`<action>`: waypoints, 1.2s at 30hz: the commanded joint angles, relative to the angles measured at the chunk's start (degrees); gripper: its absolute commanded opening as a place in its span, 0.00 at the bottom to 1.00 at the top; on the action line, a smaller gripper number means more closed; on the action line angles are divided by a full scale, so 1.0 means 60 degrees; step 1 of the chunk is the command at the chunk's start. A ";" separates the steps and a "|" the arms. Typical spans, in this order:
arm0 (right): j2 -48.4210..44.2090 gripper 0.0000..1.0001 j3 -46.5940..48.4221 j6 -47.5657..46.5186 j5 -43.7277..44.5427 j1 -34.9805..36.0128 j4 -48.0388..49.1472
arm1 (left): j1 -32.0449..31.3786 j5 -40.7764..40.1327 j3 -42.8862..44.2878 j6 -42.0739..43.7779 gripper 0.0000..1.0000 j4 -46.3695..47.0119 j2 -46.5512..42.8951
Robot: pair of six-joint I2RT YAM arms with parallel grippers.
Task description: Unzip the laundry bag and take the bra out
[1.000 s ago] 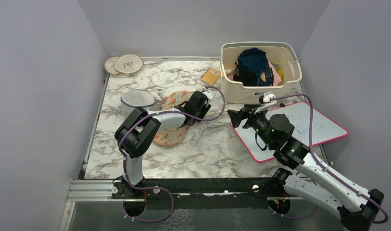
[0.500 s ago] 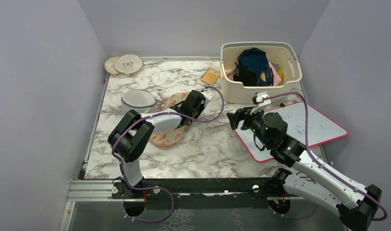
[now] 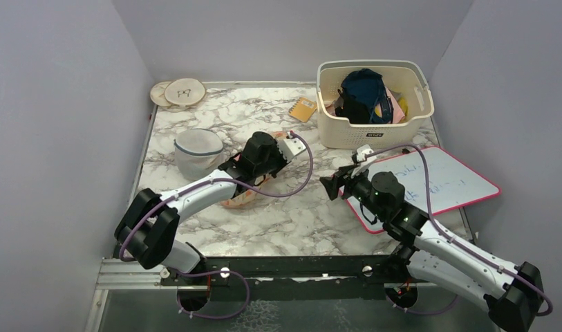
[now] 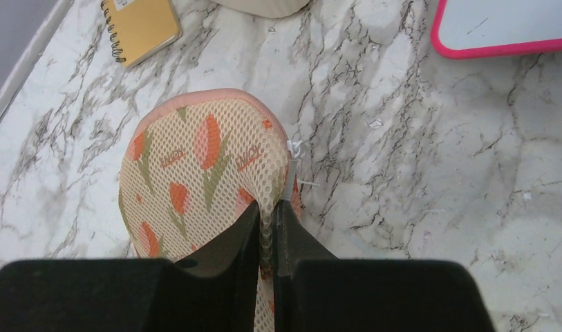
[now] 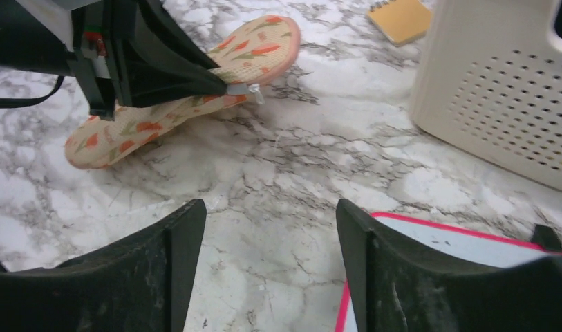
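Note:
The laundry bag (image 4: 195,155), peach mesh with orange tulip prints and pink edging, lies mid-table (image 3: 238,200). My left gripper (image 4: 267,211) is shut on a pinched fold of its mesh beside the zipper edge, which lifts that side. A small grey tab (image 5: 240,89) shows at the fingertips. In the right wrist view the bag (image 5: 105,142) stretches away to the left under the left gripper (image 5: 219,83). My right gripper (image 5: 271,207) hangs open over bare marble to the bag's right (image 3: 330,185), apart from it. The bra is hidden.
A cream basket (image 3: 375,104) of dark clothes stands at the back right. A pink-rimmed whiteboard (image 3: 437,181) lies under the right arm. A white mesh dome (image 3: 197,150), a yellow notebook (image 3: 303,108) and wooden discs (image 3: 178,92) sit left and behind.
My left gripper has shut on the bag's mesh and risen, raising the fabric. The right gripper has moved lower, still open.

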 commanded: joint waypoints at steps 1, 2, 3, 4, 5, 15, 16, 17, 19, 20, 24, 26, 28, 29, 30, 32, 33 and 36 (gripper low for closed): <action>0.0517 0.63 -0.0180 -0.0174 -0.2067 -0.0042 0.2019 | -0.0030 0.0971 -0.0149 0.0691 0.00 0.0207 -0.0602; 0.0785 0.63 -0.0103 -0.0170 -0.2539 -0.0051 0.2309 | -0.0030 0.1047 -0.0185 0.0751 0.00 0.0205 -0.0684; 0.1206 0.63 0.0066 -0.0151 -0.2828 -0.0067 0.2464 | -0.0030 0.1111 -0.0197 0.0788 0.00 0.0197 -0.0724; 0.1688 0.63 0.0314 -0.0143 -0.3007 -0.0089 0.2502 | -0.0030 0.1142 -0.0216 0.0824 0.00 0.0187 -0.0773; 0.2169 0.63 0.0592 -0.0151 -0.3118 -0.0125 0.2496 | -0.0037 0.1158 -0.0221 0.0854 0.00 0.0170 -0.0801; 0.4635 0.56 0.1381 -0.0392 -0.5650 -0.1438 0.3829 | -0.0110 0.1295 -0.0051 0.0977 0.00 -0.0099 -0.0874; 0.4753 0.54 0.1434 -0.0404 -0.5850 -0.1597 0.3888 | -0.0117 0.1278 -0.0037 0.0988 0.00 -0.0123 -0.0874; 0.4885 0.53 0.1503 -0.0422 -0.5943 -0.1728 0.3896 | -0.0118 0.1282 -0.0024 0.1003 0.00 -0.0142 -0.0870; 0.5111 0.51 0.1644 -0.0417 -0.6051 -0.1955 0.3838 | -0.0132 0.1281 -0.0012 0.0994 0.00 -0.0160 -0.0891; 0.5204 0.49 0.1658 -0.0412 -0.6089 -0.2026 0.3869 | -0.0154 0.1331 0.0004 0.0967 0.00 -0.0172 -0.0889; 0.5677 0.42 0.1616 -0.0286 -0.6075 -0.2172 0.4219 | -0.0227 0.1528 0.0085 0.0849 0.00 -0.0242 -0.0898; 0.5954 0.39 0.1689 -0.0153 -0.6124 -0.2228 0.4287 | -0.0262 0.1565 0.0090 0.0853 0.00 -0.0257 -0.0879; 0.6289 0.34 0.1788 -0.0029 -0.6527 -0.2309 0.4476 | -0.0311 0.1501 0.0121 0.0859 0.00 -0.0312 -0.0834; 0.6478 0.32 0.1851 -0.0001 -0.6738 -0.2310 0.4526 | -0.0329 0.1463 0.0149 0.0877 0.00 -0.0349 -0.0821; 0.6651 0.31 0.1932 0.0002 -0.6882 -0.2310 0.4529 | -0.0344 0.1440 0.0162 0.0882 0.00 -0.0384 -0.0799; 0.6910 0.30 0.1989 0.0097 -0.6827 -0.2326 0.4576 | -0.0372 0.1428 0.0146 0.0900 0.00 -0.0370 -0.0786; 0.6989 0.31 0.1948 0.0161 -0.6759 -0.2325 0.4683 | -0.0373 0.1434 0.0143 0.0911 0.00 -0.0374 -0.0766; 0.7165 0.31 0.1811 0.0344 -0.6789 -0.2398 0.5093 | -0.0435 0.1409 0.0201 0.0922 0.00 -0.0465 -0.0707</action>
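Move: The left gripper already holds the laundry bag's edge, with the zip pull just past its tips, about 2 cm ahead and 2 cm right, slightly lower. From the right gripper that pull is some 11 cm ahead, 10 cm left and 6 cm below. The whiteboard's middle lies about 13 cm ahead, 27 cm right and 17 cm below the right gripper; the basket's is some 36 cm ahead, 16 cm right and 8 cm below. Swing the right gripper left about 8 cm towards the zip pull, then forward some 6 cm, finally sinking to its level. Yaw it counter-clockwise, tip it slightly down and narrow the fingers to under half their starting gap, around the pull. Meanwhile keep the left gripper shut on the bag, easing it back and a little right, turning slightly clockwise. ##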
